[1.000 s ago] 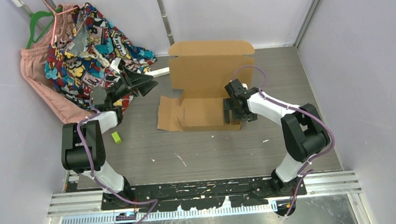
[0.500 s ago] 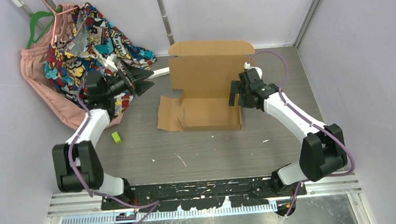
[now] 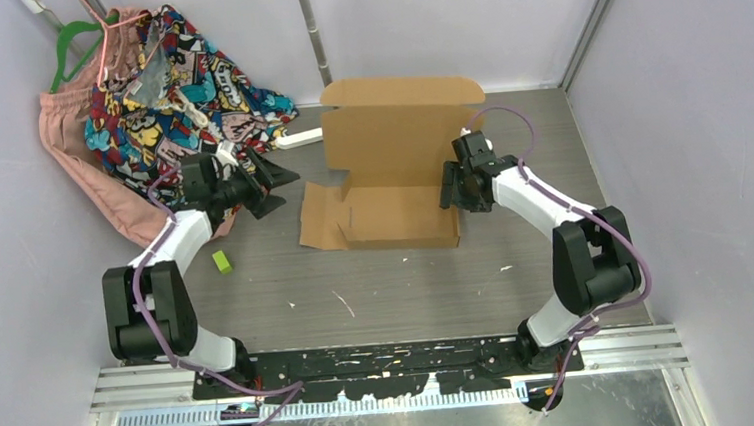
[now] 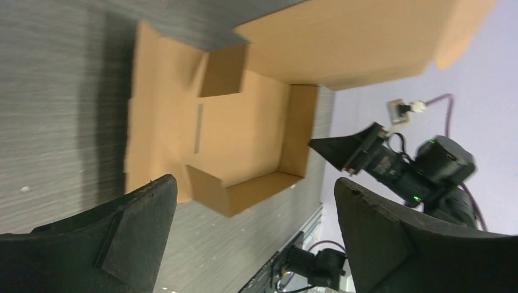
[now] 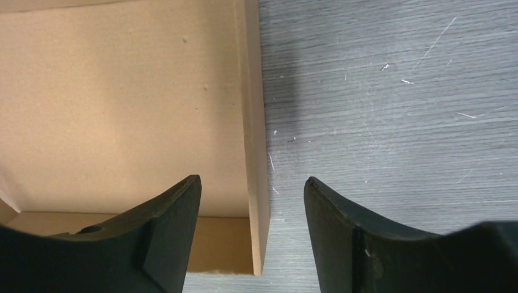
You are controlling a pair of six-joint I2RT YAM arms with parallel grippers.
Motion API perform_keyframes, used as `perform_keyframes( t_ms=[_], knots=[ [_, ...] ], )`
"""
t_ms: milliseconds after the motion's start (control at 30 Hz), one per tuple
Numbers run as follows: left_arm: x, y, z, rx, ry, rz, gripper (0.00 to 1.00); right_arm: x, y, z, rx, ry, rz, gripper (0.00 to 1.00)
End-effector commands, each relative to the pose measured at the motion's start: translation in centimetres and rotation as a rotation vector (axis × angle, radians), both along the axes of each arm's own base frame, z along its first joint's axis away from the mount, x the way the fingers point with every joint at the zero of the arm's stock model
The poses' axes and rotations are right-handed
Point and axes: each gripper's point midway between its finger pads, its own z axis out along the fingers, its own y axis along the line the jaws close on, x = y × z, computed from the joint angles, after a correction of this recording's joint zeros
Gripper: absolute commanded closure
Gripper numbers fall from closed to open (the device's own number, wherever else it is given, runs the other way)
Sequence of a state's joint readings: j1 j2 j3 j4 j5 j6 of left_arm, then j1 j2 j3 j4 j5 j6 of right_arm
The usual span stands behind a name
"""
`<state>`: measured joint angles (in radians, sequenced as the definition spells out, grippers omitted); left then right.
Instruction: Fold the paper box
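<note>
The paper box (image 3: pixel 383 208) is brown cardboard lying mid-table. Its lid (image 3: pixel 402 121) stands upright at the back, and its left flap (image 3: pixel 321 217) lies flat. My left gripper (image 3: pixel 276 185) hovers just left of that flap, wide open and empty. In the left wrist view the box (image 4: pixel 244 122) lies ahead of the left gripper (image 4: pixel 251 183). My right gripper (image 3: pixel 448 186) sits over the box's right wall. In the right wrist view, the right gripper (image 5: pixel 251 180) is open and straddles that wall (image 5: pixel 255 122). One finger is inside the box and one outside, neither touching it.
A heap of colourful clothes (image 3: pixel 174 97) and a pink garment (image 3: pixel 78 154) with a green hanger (image 3: pixel 75 44) fill the back left corner. A small green block (image 3: pixel 221 261) lies left of the box. A white strip (image 3: pixel 297 136) lies by the lid. Walls close in on three sides.
My left gripper has opened wide and come down beside the clothes. My right gripper shifted only a little at the box's right wall, its jaws now narrower.
</note>
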<state>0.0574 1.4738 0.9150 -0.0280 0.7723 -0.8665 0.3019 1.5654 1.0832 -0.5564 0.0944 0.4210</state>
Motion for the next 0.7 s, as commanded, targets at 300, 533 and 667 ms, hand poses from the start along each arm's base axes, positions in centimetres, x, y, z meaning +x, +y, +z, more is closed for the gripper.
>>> perform_keyframes(
  t_ms=[300, 533, 667],
  knots=[
    [1.6, 2.2, -6.3, 0.133, 0.038, 0.097, 0.07, 2.4, 0.9, -1.5, -0.013, -0.002, -0.006, 0.71],
    [2.1, 2.0, -8.8, 0.098, 0.053, 0.098, 0.21, 2.6, 1.0, -1.5, -0.031, 0.003, 0.003, 0.76],
    [2.8, 1.4, -9.8, 0.045, 0.03, 0.097, 0.3, 2.9, 1.1, -1.1, -0.03, -0.003, 0.007, 0.76]
  ],
)
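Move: The box's right wall is directly under the right gripper, running between its open fingers; its middle is about 1 cm ahead and 5 cm down. The near wall's middle is some 11 cm left of that hand and 7 cm back, and the upright back panel stands about 9 cm left and 7 cm ahead. From the left gripper, the left flap is roughly 6 cm right, 1 cm back and 15 cm down; the green block is some 17 cm left, 8 cm back. Lower the right gripper about 3 cm so its fingers straddle the box's right wall, closing them as it sinks until they pinch the wall, then ease about 1 cm forward. Meanwhile bring the left gripper down some 10 cm beside the left flap, its wrist nearly steady, and narrow its fingers by about a quarter without taking hold of anything. ##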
